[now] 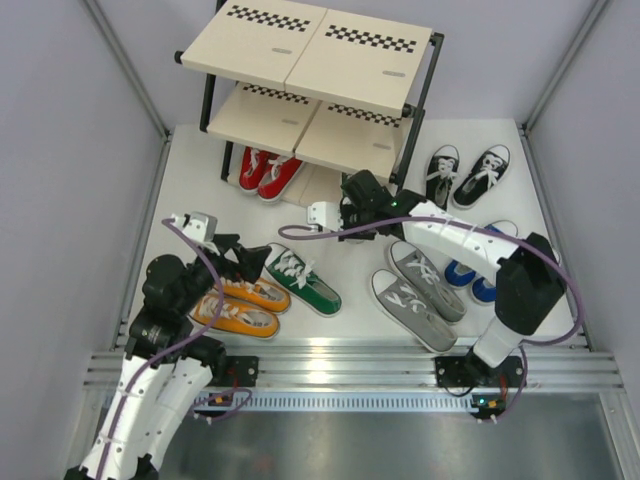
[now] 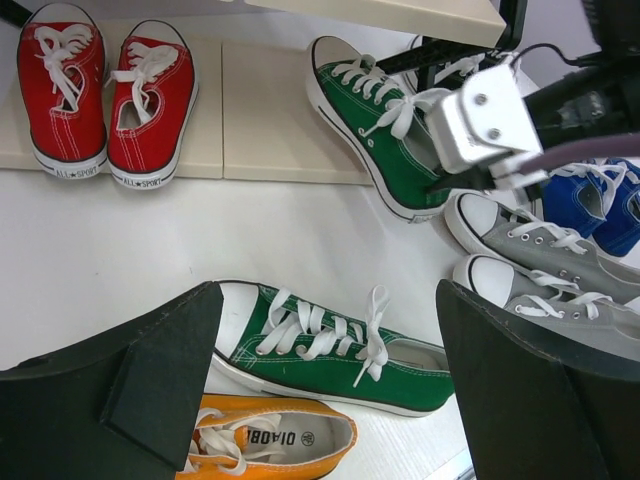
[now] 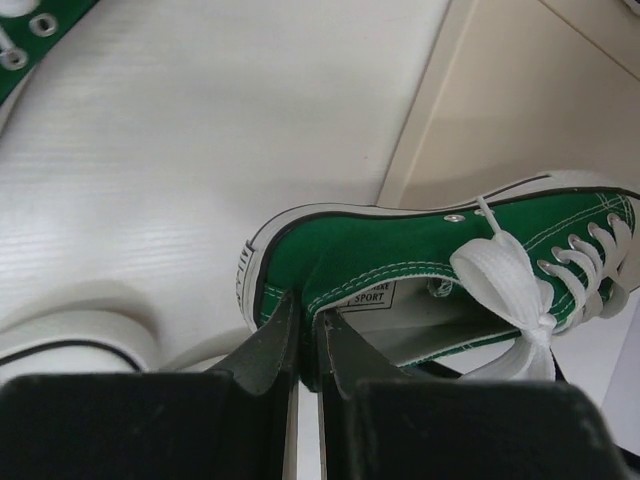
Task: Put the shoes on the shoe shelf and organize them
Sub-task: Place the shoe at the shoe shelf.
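The shoe shelf [image 1: 310,45] stands at the back, with a red pair [image 1: 265,172] on its lowest panel [image 2: 270,110]. My right gripper [image 3: 305,320] is shut on the heel wall of a green shoe [image 3: 400,250], which hangs tilted at the front edge of that panel [image 3: 520,120]. Seen from the left wrist, this shoe [image 2: 385,140] points toward the shelf. The other green shoe [image 1: 300,280] lies on the table. My left gripper [image 2: 325,300] hovers open over it [image 2: 330,350], beside the orange pair [image 1: 240,305].
A grey pair [image 1: 420,290] lies under the right arm, and a blue pair [image 1: 480,278] is partly hidden behind it. A black pair [image 1: 470,175] sits right of the shelf. Grey walls close in the table on three sides.
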Tool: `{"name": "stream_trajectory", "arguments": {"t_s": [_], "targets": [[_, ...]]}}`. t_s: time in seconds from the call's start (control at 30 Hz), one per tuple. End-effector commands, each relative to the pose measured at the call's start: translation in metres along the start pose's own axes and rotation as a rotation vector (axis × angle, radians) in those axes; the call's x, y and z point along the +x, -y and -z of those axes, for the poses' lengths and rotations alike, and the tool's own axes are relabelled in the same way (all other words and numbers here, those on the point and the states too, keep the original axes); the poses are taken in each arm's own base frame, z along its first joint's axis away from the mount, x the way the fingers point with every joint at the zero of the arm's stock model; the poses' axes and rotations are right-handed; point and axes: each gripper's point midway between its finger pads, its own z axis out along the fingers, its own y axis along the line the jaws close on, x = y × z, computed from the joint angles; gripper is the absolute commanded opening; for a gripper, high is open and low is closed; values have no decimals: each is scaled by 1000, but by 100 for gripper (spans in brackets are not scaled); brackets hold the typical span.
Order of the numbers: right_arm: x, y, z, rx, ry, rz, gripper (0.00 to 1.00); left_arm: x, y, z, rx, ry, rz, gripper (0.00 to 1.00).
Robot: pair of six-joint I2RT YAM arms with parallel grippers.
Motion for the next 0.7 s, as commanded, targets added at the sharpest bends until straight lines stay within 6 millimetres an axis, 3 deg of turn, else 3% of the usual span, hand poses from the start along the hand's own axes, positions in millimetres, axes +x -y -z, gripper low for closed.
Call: {"name": "stream_trajectory", "arguments": {"t_s": [0.0,0.47,0.67], "targets": [[-29,72,11,245,93,-43,0,-5,2,0,18,28,-27,93],[4,105,-15,388,44,-122,0,-5,3,1,23,31,-25,93],[18,106,-24,399,15,-123,0,-4,3,1,23,28,-24,93]]}}
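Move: The right hand holds the green shoe by its heel; its place on the right half of the bottom shelf lies about 16 cm ahead and 9 cm below. The red shoes stand roughly 17 cm ahead and 23 cm to the left, the other green shoe about 12 cm back and 13 cm left, lower down. From the left hand the shelf place is some 18 cm ahead and 25 cm right. Still pinching its heel, the right hand carries the green shoe 8 cm forward over the bottom shelf, turning clockwise. ##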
